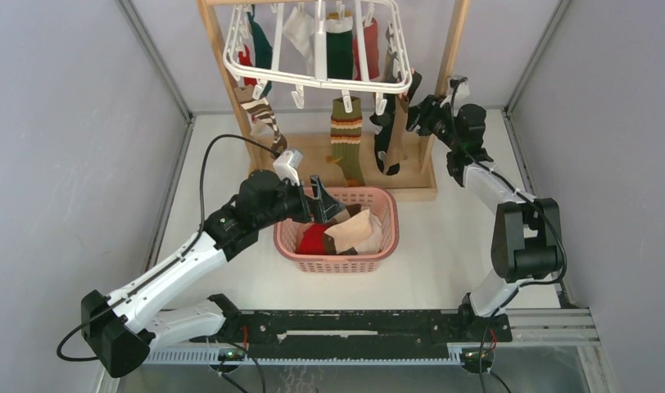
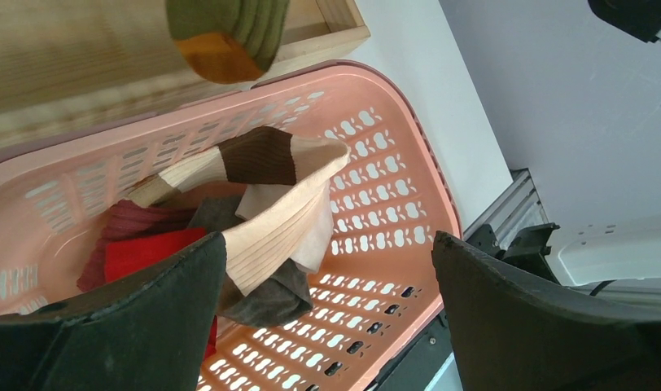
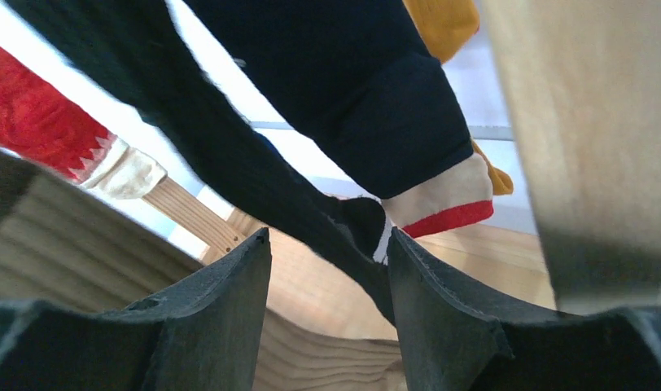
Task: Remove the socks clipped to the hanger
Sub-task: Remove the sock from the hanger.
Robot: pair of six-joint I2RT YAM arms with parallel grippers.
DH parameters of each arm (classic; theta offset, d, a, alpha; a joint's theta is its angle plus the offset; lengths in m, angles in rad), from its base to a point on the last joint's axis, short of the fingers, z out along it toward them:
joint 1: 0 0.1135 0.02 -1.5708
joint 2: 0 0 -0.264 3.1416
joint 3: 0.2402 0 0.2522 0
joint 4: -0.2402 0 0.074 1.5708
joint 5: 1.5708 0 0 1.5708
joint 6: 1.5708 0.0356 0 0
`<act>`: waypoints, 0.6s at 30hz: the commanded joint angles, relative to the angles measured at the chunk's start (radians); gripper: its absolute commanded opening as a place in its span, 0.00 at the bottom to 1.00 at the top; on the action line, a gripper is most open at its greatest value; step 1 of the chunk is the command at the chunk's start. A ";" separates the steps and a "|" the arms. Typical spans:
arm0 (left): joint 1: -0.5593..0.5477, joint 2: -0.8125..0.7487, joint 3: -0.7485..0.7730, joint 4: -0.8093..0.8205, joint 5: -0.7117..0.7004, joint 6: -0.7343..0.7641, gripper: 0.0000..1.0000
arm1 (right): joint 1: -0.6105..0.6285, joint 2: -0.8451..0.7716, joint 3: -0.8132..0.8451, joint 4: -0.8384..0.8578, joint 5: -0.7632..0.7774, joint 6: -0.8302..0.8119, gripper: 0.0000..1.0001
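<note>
The white hanger [image 1: 317,57] hangs from the wooden rack with socks clipped round it: a brown-striped one [image 1: 264,115], a green and orange striped one [image 1: 346,135], a black one [image 1: 386,135], and red and dark green ones behind. My right gripper [image 1: 417,110] is raised beside the black sock. In the right wrist view that black sock [image 3: 229,147] runs between the open jaws of the right gripper [image 3: 327,244] and touches the right finger [image 3: 441,309]; a gap shows on the left side. My left gripper [image 1: 321,201] stands wide open over the basket, holding nothing.
A pink basket [image 1: 391,225] in the middle of the table holds loose socks, a peach and brown one [image 2: 278,212] on top and a red one [image 2: 140,252]. The wooden rack's post [image 1: 454,49] and base board [image 1: 411,176] stand close to the right gripper. Grey walls enclose the table.
</note>
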 commanded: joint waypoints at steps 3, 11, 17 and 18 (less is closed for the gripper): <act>0.004 -0.024 0.027 0.006 -0.003 0.034 1.00 | 0.003 0.068 0.054 0.140 -0.053 0.018 0.63; 0.003 -0.012 0.036 0.000 0.003 0.041 1.00 | -0.003 0.139 0.093 0.220 -0.151 0.072 0.50; 0.004 -0.010 0.044 0.000 0.011 0.041 1.00 | -0.001 0.118 0.092 0.189 -0.167 0.066 0.25; 0.004 -0.011 0.044 0.000 0.013 0.041 1.00 | -0.001 0.108 0.086 0.185 -0.166 0.062 0.20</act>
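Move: The black sock hangs just off the right gripper's open fingers, about 2 cm ahead and 3 cm to the left at fingertip height. The ribbed brown sock hangs some 5 cm to the gripper's left and 1 cm nearer the base; the wooden post stands roughly 5 cm ahead and 5 cm to its right. From the left gripper the black sock is about 26 cm ahead, 18 cm to the right and 3 cm higher. Ease the half-open right gripper forward and left onto the hanging black sock, a bit over 2 cm in all, sinking about 1 cm at the start. Turn it some 5 degrees counter-clockwise as it goes, then stop and shut the fingers to about a quarter open, pinching the sock's cloth between the fingertips. ##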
